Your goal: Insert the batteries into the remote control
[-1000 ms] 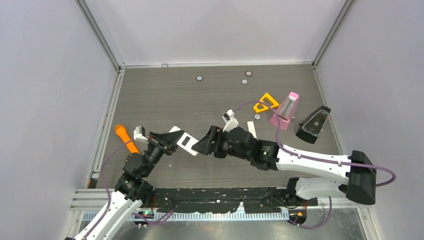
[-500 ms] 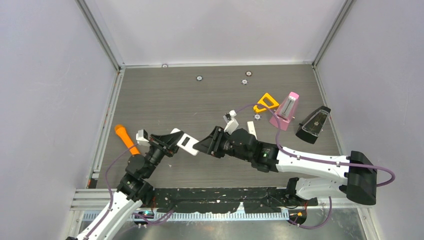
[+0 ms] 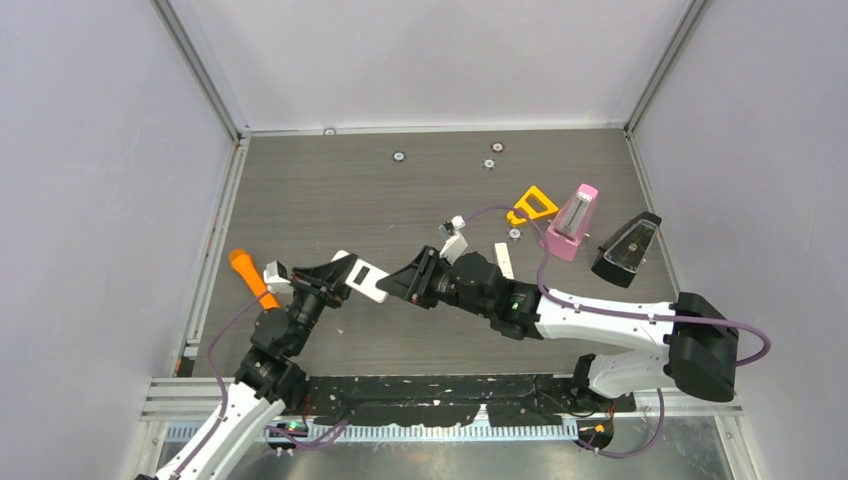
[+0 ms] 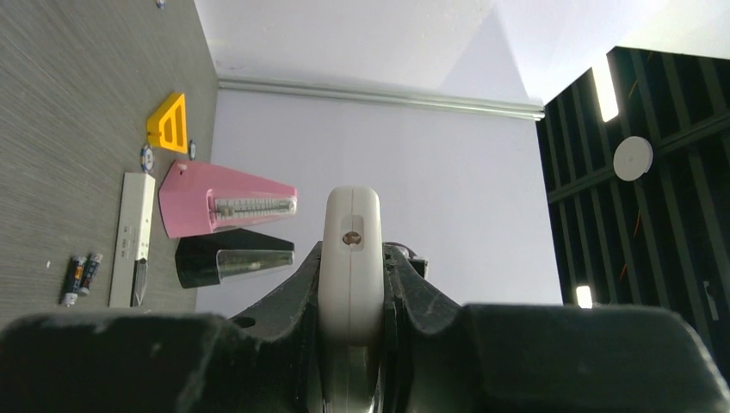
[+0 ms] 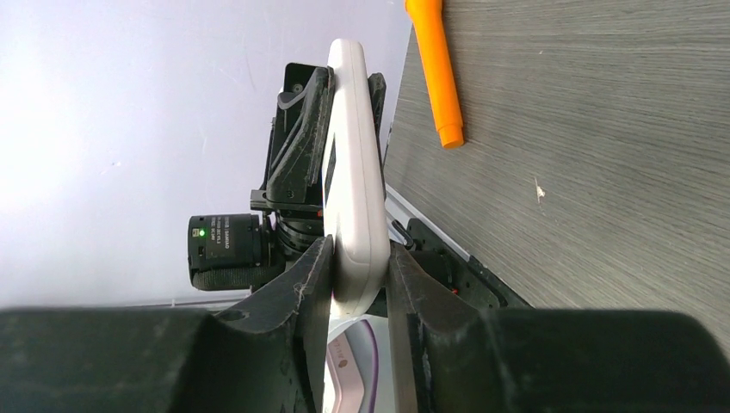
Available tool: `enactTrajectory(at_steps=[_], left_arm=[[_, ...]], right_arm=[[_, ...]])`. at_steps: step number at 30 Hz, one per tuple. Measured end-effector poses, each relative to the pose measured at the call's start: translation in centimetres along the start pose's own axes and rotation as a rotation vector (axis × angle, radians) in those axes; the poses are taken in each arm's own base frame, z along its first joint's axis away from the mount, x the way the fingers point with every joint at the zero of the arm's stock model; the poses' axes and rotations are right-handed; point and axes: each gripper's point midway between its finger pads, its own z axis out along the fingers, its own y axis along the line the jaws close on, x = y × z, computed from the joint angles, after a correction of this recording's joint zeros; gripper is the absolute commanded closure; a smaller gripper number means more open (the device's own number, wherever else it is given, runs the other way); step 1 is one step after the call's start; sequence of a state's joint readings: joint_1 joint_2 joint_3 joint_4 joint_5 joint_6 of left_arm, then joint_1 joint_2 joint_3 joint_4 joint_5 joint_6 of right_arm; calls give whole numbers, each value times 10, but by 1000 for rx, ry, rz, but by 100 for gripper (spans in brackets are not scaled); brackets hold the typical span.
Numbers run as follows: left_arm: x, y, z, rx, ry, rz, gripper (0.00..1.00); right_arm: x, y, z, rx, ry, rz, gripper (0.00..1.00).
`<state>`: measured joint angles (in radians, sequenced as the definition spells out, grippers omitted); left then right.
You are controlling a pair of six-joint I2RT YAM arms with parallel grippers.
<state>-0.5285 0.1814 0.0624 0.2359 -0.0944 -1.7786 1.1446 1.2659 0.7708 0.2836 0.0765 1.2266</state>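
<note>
The white remote control [image 3: 364, 279] hangs above the table between both arms. My left gripper [image 3: 342, 276] is shut on its left end; in the left wrist view the remote's end face [image 4: 351, 249] stands edge-on between the fingers. My right gripper [image 3: 408, 281] is shut on the other end, and in the right wrist view both pads press the remote's [image 5: 355, 198] sides. Two small batteries [image 4: 79, 277] lie side by side on the table, seen only in the left wrist view.
A white strip [image 3: 503, 260] lies by the right arm. A yellow triangle [image 3: 531, 205], a pink metronome [image 3: 571, 222] and a black metronome [image 3: 627, 250] stand at the back right. An orange stick [image 3: 252, 278] lies at the left. Walls surround the table.
My right gripper has slid left onto the remote's free end and closed from open onto it. The left gripper keeps its hold, and the remote has shifted slightly up and left.
</note>
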Motion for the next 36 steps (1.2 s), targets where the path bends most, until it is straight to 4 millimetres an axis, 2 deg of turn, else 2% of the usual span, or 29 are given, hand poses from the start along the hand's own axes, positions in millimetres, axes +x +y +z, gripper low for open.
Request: enactTrajectory(at_steps=[13, 18, 20, 22, 23, 24, 25, 27, 30, 36], left_arm=[[-14, 6, 5, -15, -69, 26, 100], [-15, 5, 4, -5, -71, 84, 100], [-13, 4, 3, 1, -61, 113, 100], [-9, 2, 1, 6, -43, 139, 100], [-6, -3, 0, 14, -29, 153, 100], [-2, -7, -1, 25, -13, 170, 100], [2, -10, -2, 30, 9, 194, 100], [15, -10, -6, 25, 74, 239, 100], [24, -4, -9, 1, 129, 295, 100], [34, 1, -14, -36, 199, 387, 100]], right_arm=[[2, -4, 17, 27, 8, -2, 94], [5, -7, 17, 61, 29, -4, 86], [7, -8, 14, 69, 37, -5, 78], [8, -6, 10, 69, 43, -9, 64], [9, -4, 7, 66, 45, -10, 52], [9, -1, 4, 56, 45, -16, 46], [9, 2, -1, 47, 46, -38, 34], [8, 7, -7, 29, 46, -69, 24], [6, 15, -18, 2, 48, -135, 18], [11, 20, -34, -31, 99, -248, 17]])
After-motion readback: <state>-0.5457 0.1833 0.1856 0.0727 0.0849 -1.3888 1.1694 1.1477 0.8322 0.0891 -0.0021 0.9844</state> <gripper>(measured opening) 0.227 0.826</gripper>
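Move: The remote control is already held between both hands. Its middle lies about 3 cm to the right of the left hand, level with it. From the right hand, which pinches the battery-cover end, the middle is some 5 cm left and 1 cm ahead. From the right hand, the two dark batteries are about 17 cm right, 4 ahead, and the white box is 24 right, 9 ahead. The orange tool is about 23 cm left of the left hand and 6 ahead. These all lie roughly 21 cm lower. Still pinching the remote's battery-cover end, the right hand eases left and a little forward and down, about 2 cm, the left hand keeping its grip and going forward-left and down with it. Then the right fingers open wide, let go and back off some 6 cm back, right and up, while the left hand carries the remote about 5 cm back and right, rolling its left side up some 20 degrees. ##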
